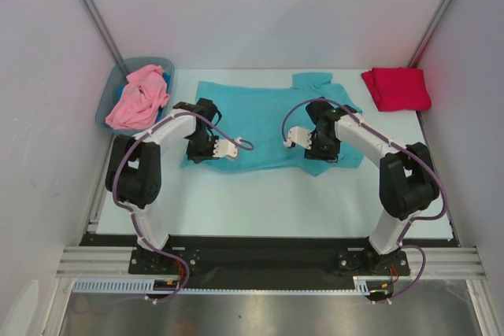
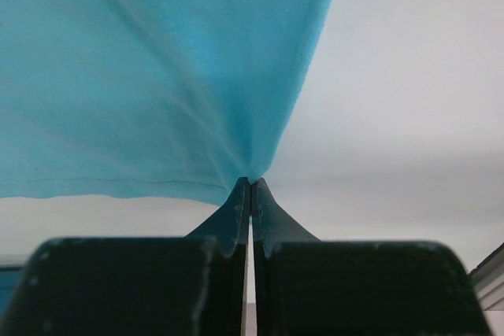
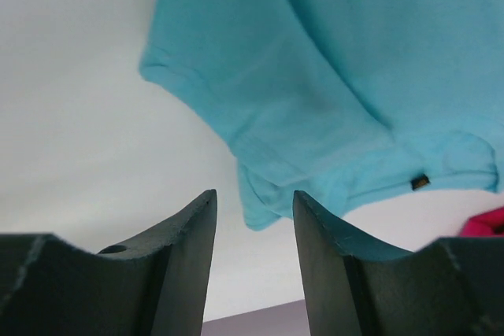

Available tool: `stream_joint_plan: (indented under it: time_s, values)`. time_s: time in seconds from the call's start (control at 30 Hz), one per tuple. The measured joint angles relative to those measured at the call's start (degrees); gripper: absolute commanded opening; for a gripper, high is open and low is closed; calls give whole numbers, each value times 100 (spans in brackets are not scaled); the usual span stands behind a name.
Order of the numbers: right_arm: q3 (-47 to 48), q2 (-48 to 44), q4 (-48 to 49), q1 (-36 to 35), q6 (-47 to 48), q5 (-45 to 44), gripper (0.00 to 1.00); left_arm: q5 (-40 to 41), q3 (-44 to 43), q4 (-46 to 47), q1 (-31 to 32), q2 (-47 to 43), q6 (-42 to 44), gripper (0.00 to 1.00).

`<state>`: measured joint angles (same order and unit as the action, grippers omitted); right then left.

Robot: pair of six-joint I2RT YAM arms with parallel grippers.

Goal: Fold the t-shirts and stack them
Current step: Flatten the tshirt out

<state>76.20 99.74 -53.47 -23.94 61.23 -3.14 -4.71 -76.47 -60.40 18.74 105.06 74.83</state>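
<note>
A teal t-shirt (image 1: 264,120) lies spread across the middle of the table. My left gripper (image 2: 250,184) is shut on the teal t-shirt's (image 2: 142,76) edge, and the cloth fans out taut from the pinch; from above, this gripper (image 1: 198,152) is at the shirt's near left corner. My right gripper (image 3: 254,204) is open just short of a corner of the teal t-shirt (image 3: 331,76), with nothing pinched; from above it (image 1: 319,153) is over the shirt's near right edge. A folded red t-shirt (image 1: 396,88) lies at the back right. A crumpled pink t-shirt (image 1: 138,98) fills the bin.
The grey-blue plastic bin (image 1: 113,90) stands at the back left corner of the table. White walls close in the sides and back. An edge of the red t-shirt (image 3: 488,224) shows at the right of the right wrist view.
</note>
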Motion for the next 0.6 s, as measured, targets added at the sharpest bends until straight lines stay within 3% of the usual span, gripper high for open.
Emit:
stream_joint_plan:
  time_s: [0.6]
  values:
    - [-909,131,973,-236,55,168,52,0,-229,9,61,96,-177,0]
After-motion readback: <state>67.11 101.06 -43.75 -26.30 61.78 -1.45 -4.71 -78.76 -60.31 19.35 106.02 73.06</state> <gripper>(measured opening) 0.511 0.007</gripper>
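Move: The teal shirt's near sleeve corner, which the open right hand goes for, lies roughly 4 cm back, 3 cm to its left and 7 cm below. At about the same depth, the loose flap at the shirt's right edge is some 9 cm to this hand's right and 1 cm ahead; the collar's black tag is about 13 cm ahead and 7 cm right. From the left hand, which already pinches the near-left hem corner, the sleeve corner lies about 33 cm right and 3 cm back. Downwards, and easing a little back and to the left, the right hand sinks about 5 cm towards the near sleeve corner, fingers pointing down and kept about half open, with barely any wrist turn. The left hand, still shut on the hem corner, creeps about 1 cm forward and slightly right, then stays there. ##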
